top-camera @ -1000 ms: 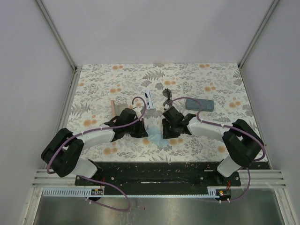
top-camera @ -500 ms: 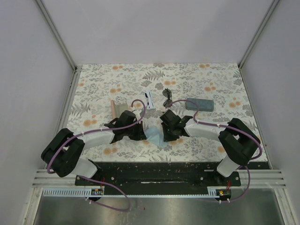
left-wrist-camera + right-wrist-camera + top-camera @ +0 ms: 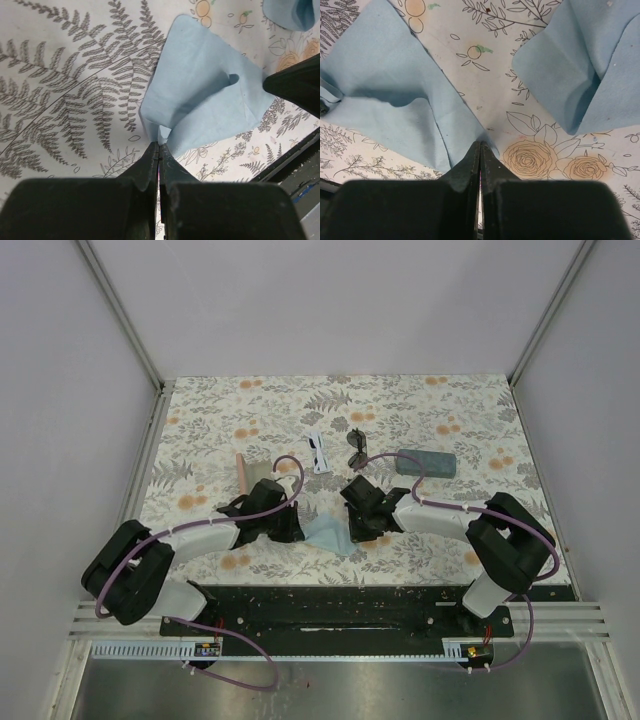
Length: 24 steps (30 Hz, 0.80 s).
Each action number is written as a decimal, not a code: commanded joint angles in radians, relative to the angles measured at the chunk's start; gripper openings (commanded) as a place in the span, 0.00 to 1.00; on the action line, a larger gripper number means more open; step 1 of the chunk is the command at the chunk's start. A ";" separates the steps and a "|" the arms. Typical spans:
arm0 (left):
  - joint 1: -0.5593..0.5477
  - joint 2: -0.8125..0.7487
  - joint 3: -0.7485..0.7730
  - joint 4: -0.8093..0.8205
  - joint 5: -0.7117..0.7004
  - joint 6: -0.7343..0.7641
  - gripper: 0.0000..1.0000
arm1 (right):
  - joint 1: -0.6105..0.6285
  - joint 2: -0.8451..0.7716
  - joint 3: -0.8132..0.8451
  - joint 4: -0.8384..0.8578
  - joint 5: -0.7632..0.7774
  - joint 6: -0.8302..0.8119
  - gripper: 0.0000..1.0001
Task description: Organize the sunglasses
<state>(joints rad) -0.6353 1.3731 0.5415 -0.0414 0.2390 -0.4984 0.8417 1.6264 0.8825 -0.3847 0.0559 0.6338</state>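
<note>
The white-framed sunglasses (image 3: 319, 452) and the dark-framed sunglasses (image 3: 357, 448) lie folded side by side at the table's middle, beyond both arms. No gripper touches them. A light blue cloth (image 3: 328, 533) is stretched between the grippers near the front. My left gripper (image 3: 298, 526) (image 3: 159, 144) is shut on one corner of this cloth (image 3: 205, 95). On its opposite edge my right gripper (image 3: 351, 529) (image 3: 480, 144) is shut, the fabric (image 3: 395, 100) bunching at the tips.
A grey-blue case (image 3: 426, 463) lies at the right behind the right arm. A pink case (image 3: 242, 468) shows at the left behind the left arm. A second light blue cloth (image 3: 590, 75) lies crumpled to the right of the right gripper.
The right gripper's jaws have closed on the cloth's edge. The left arm has drawn back to the left with its corner, spreading the cloth between the two grippers.
</note>
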 commanded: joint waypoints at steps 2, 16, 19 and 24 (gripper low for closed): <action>0.016 -0.051 -0.006 -0.037 -0.063 -0.002 0.00 | 0.005 -0.020 0.000 -0.043 0.088 0.010 0.00; 0.039 -0.166 -0.051 -0.060 -0.142 -0.054 0.60 | 0.007 -0.005 0.064 -0.046 0.062 -0.032 0.25; 0.043 -0.138 -0.029 -0.064 -0.138 -0.055 0.59 | 0.007 0.006 0.113 -0.057 0.065 -0.066 0.28; 0.045 -0.079 -0.014 -0.042 -0.115 -0.063 0.54 | 0.007 0.039 0.191 -0.059 0.084 -0.109 0.33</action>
<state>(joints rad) -0.5949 1.2552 0.4938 -0.1173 0.1261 -0.5480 0.8436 1.6451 0.9901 -0.4431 0.0963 0.5789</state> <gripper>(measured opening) 0.549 0.315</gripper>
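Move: My left hand has the left corner of the blue cloth pinched just above the table, the cloth's middle some 6 cm to its right and 1 cm ahead. My right hand, shut at the near right corner, has that middle about 5 cm to its left and 2 cm ahead. The second cloth lies roughly 7 cm ahead of the right hand and 4 cm to its right; the pink case is about 13 cm ahead of my left hand and 10 cm to its left. I keep the right hand almost still on its corner while my left draws the other corner out to the left, level over the table, then opens about halfway to let it go and drifts on, some 3 cm in all, turning about 10 degrees counter-clockwise. My right fingers then part a little, and that hand comes free, rising about 2 cm and forward as much. ##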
